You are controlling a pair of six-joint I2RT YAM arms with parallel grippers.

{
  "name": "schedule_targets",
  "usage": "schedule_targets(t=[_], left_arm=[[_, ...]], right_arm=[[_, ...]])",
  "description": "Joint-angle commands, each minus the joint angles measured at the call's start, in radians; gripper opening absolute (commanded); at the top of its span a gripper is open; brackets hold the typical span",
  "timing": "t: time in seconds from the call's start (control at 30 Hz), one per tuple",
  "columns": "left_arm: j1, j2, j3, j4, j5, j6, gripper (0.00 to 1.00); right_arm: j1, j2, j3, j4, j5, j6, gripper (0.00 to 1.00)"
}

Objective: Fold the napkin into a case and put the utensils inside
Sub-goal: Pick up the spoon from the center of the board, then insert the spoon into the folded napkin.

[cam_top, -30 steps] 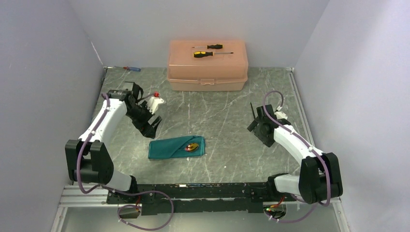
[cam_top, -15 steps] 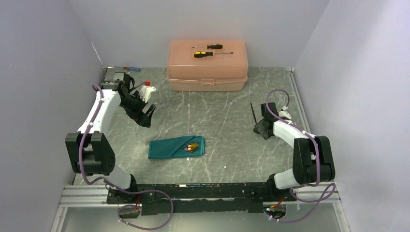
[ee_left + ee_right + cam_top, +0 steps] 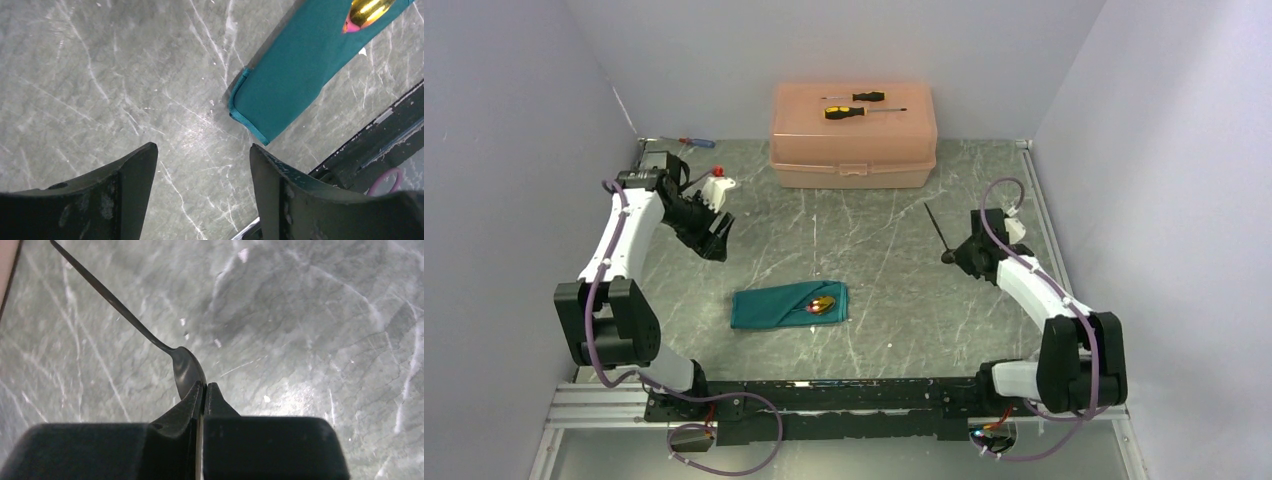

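Observation:
The teal napkin (image 3: 786, 306) lies folded as a long flat case in the middle of the table, also seen in the left wrist view (image 3: 295, 75). A shiny gold-and-pink utensil end (image 3: 822, 304) pokes out of its right opening (image 3: 367, 10). The black spoon (image 3: 125, 315) lies on the table at the right, handle pointing to the far side (image 3: 934, 225). My right gripper (image 3: 204, 385) is shut on the edge of the spoon's bowl (image 3: 954, 258). Back and to the left of the case, my left gripper (image 3: 714, 238) hangs open and holds nothing (image 3: 202, 150).
A peach plastic box (image 3: 854, 150) stands at the back with two yellow-and-black screwdrivers (image 3: 862, 108) on its lid. A small red-and-blue screwdriver (image 3: 696, 142) lies in the back left corner. Walls close in left, right and behind; a black rail (image 3: 824, 398) runs along the near edge.
My right gripper has closed onto the spoon's bowl, and the spoon now leans further left. The left arm has drawn back and leftward, away from the case, its jaws slightly narrower.

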Motion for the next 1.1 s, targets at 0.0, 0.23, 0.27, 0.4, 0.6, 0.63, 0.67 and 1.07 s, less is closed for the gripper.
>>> schedule_targets(t=[0.0, 0.23, 0.27, 0.4, 0.6, 0.63, 0.67, 1.07], left_arm=[[0.022, 0.000, -0.050, -0.019, 0.053, 0.001, 0.70], [0.072, 0.047, -0.162, -0.023, 0.104, -0.015, 0.56], [0.072, 0.051, -0.179, -0.022, 0.104, -0.013, 0.56], [0.073, 0.049, -0.247, 0.000, 0.115, 0.019, 0.56], [0.069, 0.063, -0.333, 0.049, 0.133, 0.061, 0.53], [0.069, 0.071, -0.339, 0.048, 0.134, 0.073, 0.54], [0.069, 0.077, -0.345, 0.053, 0.134, 0.082, 0.54], [0.029, 0.126, -0.401, 0.165, 0.115, 0.077, 0.43]], right_arm=[[0.061, -0.088, 0.103, -0.097, -0.100, -0.167, 0.00], [0.233, -0.240, 0.105, -0.308, -0.246, -0.336, 0.00], [0.240, -0.270, 0.098, -0.326, -0.277, -0.361, 0.00], [0.252, -0.355, 0.080, -0.360, -0.408, -0.456, 0.00], [0.296, -0.264, 0.154, -0.416, -0.497, -0.547, 0.00], [0.309, -0.256, 0.161, -0.412, -0.500, -0.553, 0.00], [0.324, -0.245, 0.166, -0.412, -0.498, -0.562, 0.00], [0.479, -0.071, 0.289, -0.496, -0.431, -0.624, 0.00]])
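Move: The right hand already has the spoon by its bowl, a few centimetres off the table. The middle of the folded napkin lies roughly 47 cm to that hand's left, 12 cm back and 5 cm below. The gold object on the napkin is about 38 cm left and 11 cm back. From the left hand, the napkin's left end is some 9 cm back, 3 cm right and 14 cm down; the napkin's middle is about 20 cm right and 8 cm back. Keeping the spoon's bowl pinched, the right hand swings left and back towards the napkin, some 15 cm and 13 cm, rising about 7 cm early on and turning nearly 70 degrees counter-clockwise, so the handle leads. Meanwhile the left hand sinks about 12 cm and draws back 8 cm towards the napkin's left end, tips its fingers to point straighter down and closes them partway. ##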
